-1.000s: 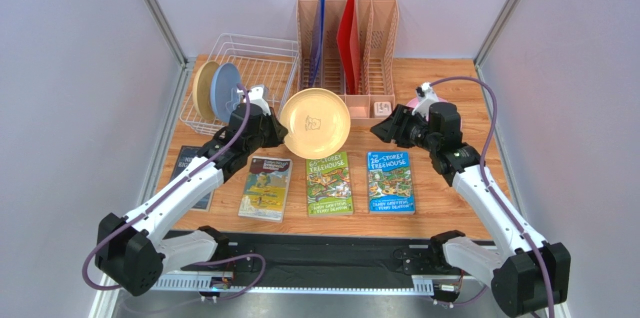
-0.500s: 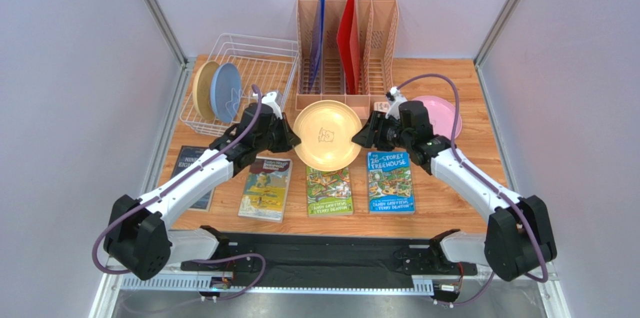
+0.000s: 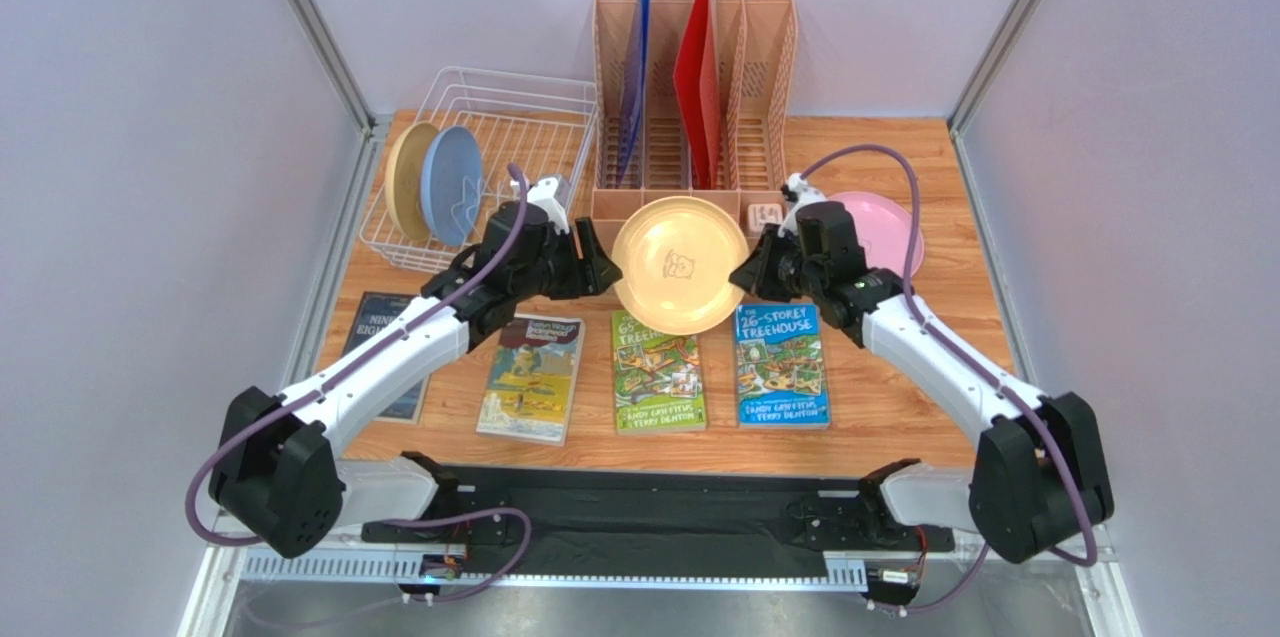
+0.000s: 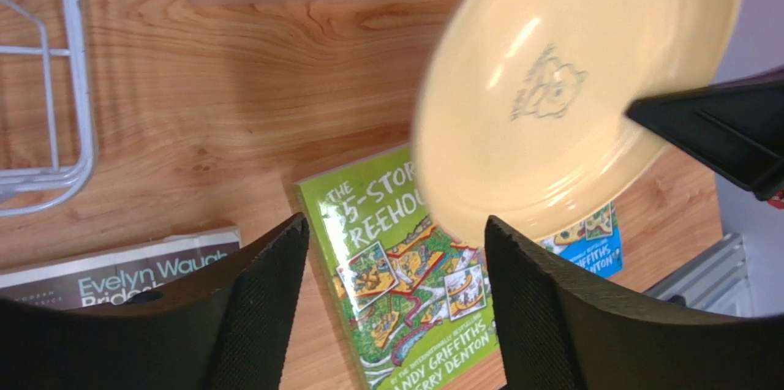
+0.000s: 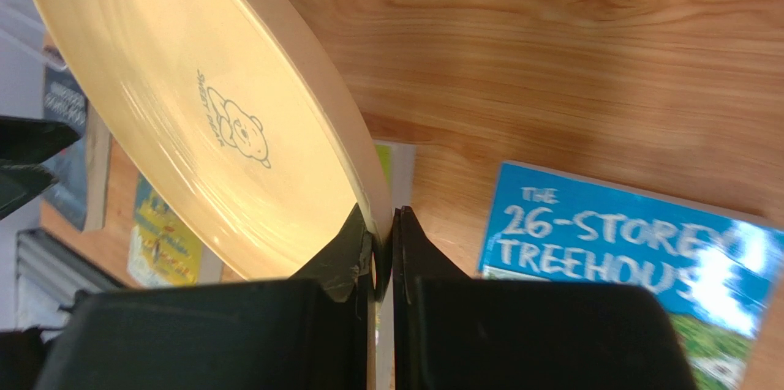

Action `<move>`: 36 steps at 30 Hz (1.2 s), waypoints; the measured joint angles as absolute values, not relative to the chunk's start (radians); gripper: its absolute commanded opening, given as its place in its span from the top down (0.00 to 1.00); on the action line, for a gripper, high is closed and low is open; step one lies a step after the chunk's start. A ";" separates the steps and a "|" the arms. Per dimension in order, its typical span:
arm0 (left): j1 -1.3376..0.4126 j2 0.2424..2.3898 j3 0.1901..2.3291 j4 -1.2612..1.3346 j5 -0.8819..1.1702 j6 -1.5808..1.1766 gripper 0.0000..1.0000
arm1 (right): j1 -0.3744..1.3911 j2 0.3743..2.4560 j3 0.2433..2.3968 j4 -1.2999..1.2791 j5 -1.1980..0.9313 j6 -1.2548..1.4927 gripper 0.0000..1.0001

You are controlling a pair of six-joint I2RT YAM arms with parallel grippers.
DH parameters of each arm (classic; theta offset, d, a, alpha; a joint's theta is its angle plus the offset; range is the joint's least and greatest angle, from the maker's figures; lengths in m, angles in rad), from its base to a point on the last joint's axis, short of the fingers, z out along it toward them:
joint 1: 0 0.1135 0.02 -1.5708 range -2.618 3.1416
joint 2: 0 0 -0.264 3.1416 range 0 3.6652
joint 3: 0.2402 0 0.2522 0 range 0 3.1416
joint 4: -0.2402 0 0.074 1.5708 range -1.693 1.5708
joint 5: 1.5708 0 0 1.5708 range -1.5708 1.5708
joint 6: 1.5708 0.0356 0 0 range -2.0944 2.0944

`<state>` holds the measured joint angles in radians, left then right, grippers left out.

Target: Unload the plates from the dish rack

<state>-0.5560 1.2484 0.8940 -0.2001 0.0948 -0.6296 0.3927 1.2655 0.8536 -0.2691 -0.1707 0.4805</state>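
Observation:
A tan plate point(image 3: 679, 265) with a small bear drawing hangs tilted above the books at mid-table. My right gripper point(image 3: 747, 274) is shut on its right rim; in the right wrist view the rim point(image 5: 363, 179) sits pinched between the jaws of the gripper point(image 5: 385, 225). My left gripper point(image 3: 598, 274) is open and empty just left of the plate, which lies beyond its fingertips in the left wrist view point(image 4: 561, 87). The white wire dish rack point(image 3: 519, 105) at the back left holds a tan plate point(image 3: 401, 180) and a light blue plate point(image 3: 451, 184) upright. A pink plate point(image 3: 884, 225) lies flat on the table at the right.
A peach slotted organizer point(image 3: 759, 67) with an upright blue sheet point(image 3: 642, 60) and red sheet point(image 3: 694, 75) stands at the back centre. Several books lie in a row near the front, among them a green one point(image 3: 658, 375) and a blue one point(image 3: 778, 364). Walls close both sides.
The tan plate has moved right and slightly back. My right gripper has closed on its right rim and my left gripper has let go of it and opened.

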 measured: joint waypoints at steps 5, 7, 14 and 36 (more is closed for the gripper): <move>-0.556 1.171 0.884 -0.207 -0.002 -0.595 0.13 | 0.263 1.081 0.854 -0.358 -0.017 0.473 1.00; -0.556 1.106 0.866 -0.209 -0.069 -0.571 0.10 | 0.176 1.001 0.852 -0.378 0.038 0.477 1.00; -0.556 0.916 0.804 -0.204 -0.342 -0.481 0.03 | -0.099 0.981 0.860 -0.423 0.146 0.500 1.00; -0.478 0.917 0.784 -0.165 -0.652 -0.308 0.00 | -0.363 1.615 1.021 -0.279 -0.218 0.609 0.99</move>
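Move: The right hand holds the cream plate by its rim; the pink plate it is headed for lies about 14 cm ahead, 22 cm to its right and 12 cm below. From that hand the white plug is 16 cm ahead, 5 cm right, and the blue book 8 cm back, 9 cm right. From the empty left hand the blue plate in the rack is about 14 cm ahead, 22 cm left and 6 cm lower, with another cream plate 7 cm left of the blue one. Still pinching the cream plate by its rim, the right hand carries it some 26 cm to the right and about 8 cm forward, arching up roughly 7 cm and then sinking over the pink plate while swinging about 45 degrees clockwise. The left hand, already off the plate, draws away leftward and up towards the blue plate, opening fully and turning counter-clockwise. ##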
